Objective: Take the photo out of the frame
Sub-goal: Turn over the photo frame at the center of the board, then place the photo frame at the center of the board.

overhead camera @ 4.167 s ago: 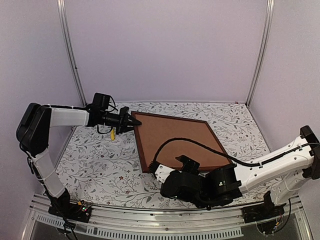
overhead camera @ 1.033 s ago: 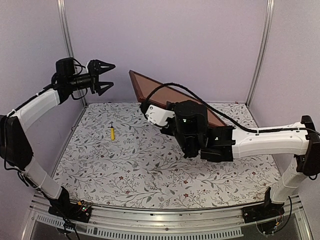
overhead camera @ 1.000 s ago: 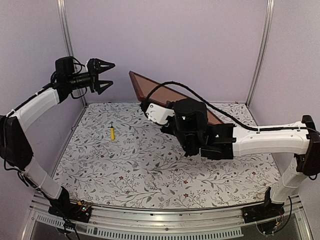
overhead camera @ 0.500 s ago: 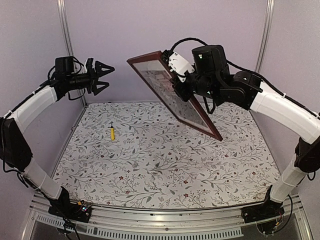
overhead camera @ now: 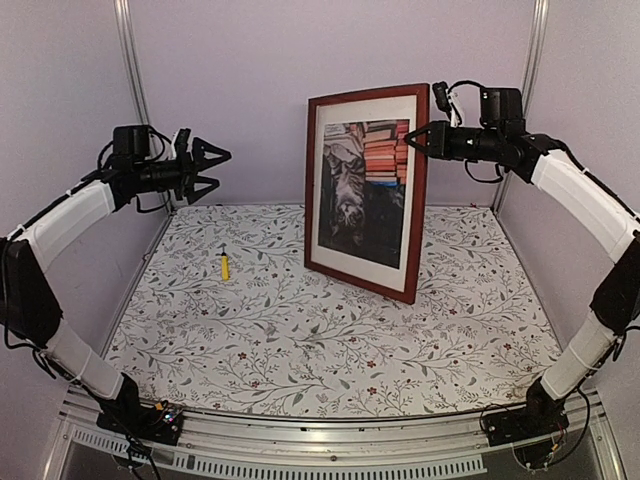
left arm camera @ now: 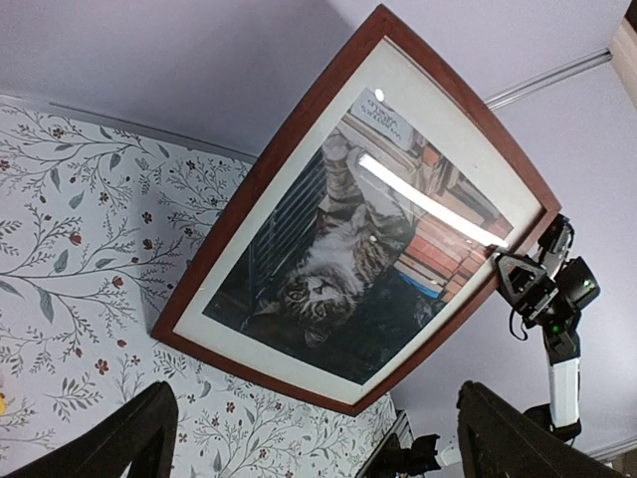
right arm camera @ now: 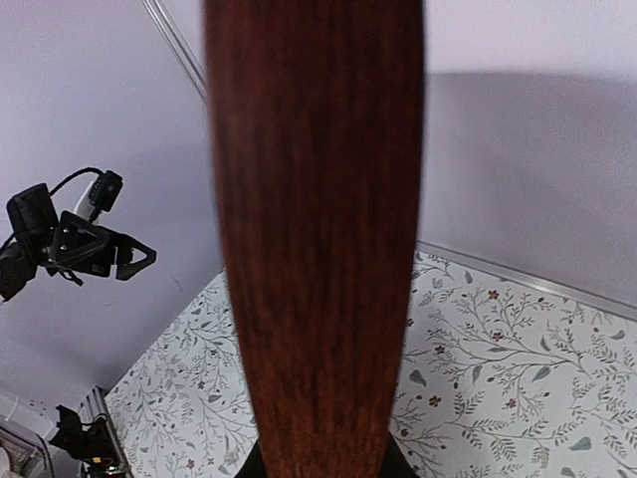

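Observation:
The frame (overhead camera: 419, 205), dark reddish-brown wood, stands nearly upright on its short side at the back middle of the table (overhead camera: 300, 350). The photo (overhead camera: 362, 185) sits inside it, facing the front, with the tabby cat and red books upside down. My right gripper (overhead camera: 421, 138) is shut on the frame's upper right rail; the right wrist view shows only that rail's edge (right arm camera: 318, 239) filling the middle. My left gripper (overhead camera: 222, 168) hangs open in the air left of the frame, apart from it. The left wrist view shows the photo (left arm camera: 348, 259) between its open fingers (left arm camera: 144, 433).
A small yellow tool (overhead camera: 225, 265) lies on the flowered table at the left. The purple back wall stands close behind the frame, with two metal posts at its left and right corners. I cannot tell whether the frame's lower edge touches the table.
My right arm has swung the frame from a tilted, slanting pose to nearly upright, with the photo now facing the front. The left gripper has risen and opened.

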You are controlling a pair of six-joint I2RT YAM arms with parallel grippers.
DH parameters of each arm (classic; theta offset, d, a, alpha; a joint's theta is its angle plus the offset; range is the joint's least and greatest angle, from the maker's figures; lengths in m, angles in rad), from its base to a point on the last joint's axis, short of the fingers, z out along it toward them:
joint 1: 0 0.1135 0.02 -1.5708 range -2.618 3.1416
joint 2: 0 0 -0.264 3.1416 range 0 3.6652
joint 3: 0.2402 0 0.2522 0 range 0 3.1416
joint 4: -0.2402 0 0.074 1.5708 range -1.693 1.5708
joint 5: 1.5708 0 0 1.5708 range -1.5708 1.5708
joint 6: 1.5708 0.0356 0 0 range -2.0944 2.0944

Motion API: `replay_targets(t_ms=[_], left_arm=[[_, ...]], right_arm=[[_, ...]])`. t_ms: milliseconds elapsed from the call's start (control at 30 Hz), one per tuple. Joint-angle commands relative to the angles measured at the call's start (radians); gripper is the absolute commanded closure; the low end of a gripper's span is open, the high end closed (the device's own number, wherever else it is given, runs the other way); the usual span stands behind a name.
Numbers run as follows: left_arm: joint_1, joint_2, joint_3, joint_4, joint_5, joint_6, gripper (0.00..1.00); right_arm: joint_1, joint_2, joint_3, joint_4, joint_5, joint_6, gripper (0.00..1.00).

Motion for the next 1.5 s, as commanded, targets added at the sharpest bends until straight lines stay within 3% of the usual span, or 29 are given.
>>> replay_targets(t_ms=[0, 233, 433, 733, 1000, 1200, 1467], left_arm=[[0.006, -0.014, -0.028, -0.005, 0.026, 0.040, 0.01], [0.000, -0.002, -0.117, -0.007, 0.040, 0.069, 0.01], [-0.030, -0.006, -0.249, 0.031, 0.027, 0.079, 0.01], [-0.110, 0.018, -0.427, 0.144, -0.005, 0.048, 0.01], [-0.166, 0.069, -0.494, 0.190, -0.052, 0.046, 0.01], [-0.211, 0.107, -0.523, 0.207, -0.103, 0.042, 0.01], [-0.228, 0.140, -0.543, 0.249, -0.152, 0.042, 0.01]], right_arm=[[-0.036, -0.018, -0.087, 0.108, -0.381, 0.224, 1.00], [-0.129, 0.055, -0.287, 0.352, -0.625, 0.418, 1.00], [-0.154, 0.173, -0.388, 0.467, -0.673, 0.503, 1.00], [-0.178, 0.467, -0.299, 0.483, -0.751, 0.474, 1.00], [-0.190, 0.688, -0.194, 0.471, -0.778, 0.489, 1.00], [-0.191, 0.722, -0.113, 0.308, -0.693, 0.434, 0.72], [-0.190, 0.661, -0.063, 0.006, -0.383, 0.268, 0.41]])
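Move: The right hand already holds the upright photo frame by its right side, about a quarter of the way down; the frame's middle lies some 17 cm left, 4 cm ahead and 14 cm below it. The bare mid-table where it will lie is about 18 cm left, 10 cm back and 38 cm down. From the open left hand that spot is 38 cm right, 10 cm back and 32 cm down; the yellow screwdriver is roughly 5 cm left, 3 cm ahead and 32 cm down. Keeping its pinch on the frame's right side, the right hand lowers it about 33 cm to the table, easing back slightly, then some 6 cm forward, while tipping roughly 60 degrees from level to steeply down so that the frame's top goes down away from the robot; once low, its fingers open about halfway around the edge. Meanwhile the wide-open, empty left hand sinks about 24 cm, drawing some 8 cm back and 6 cm right towards the frame's left side and tipping down a little. ##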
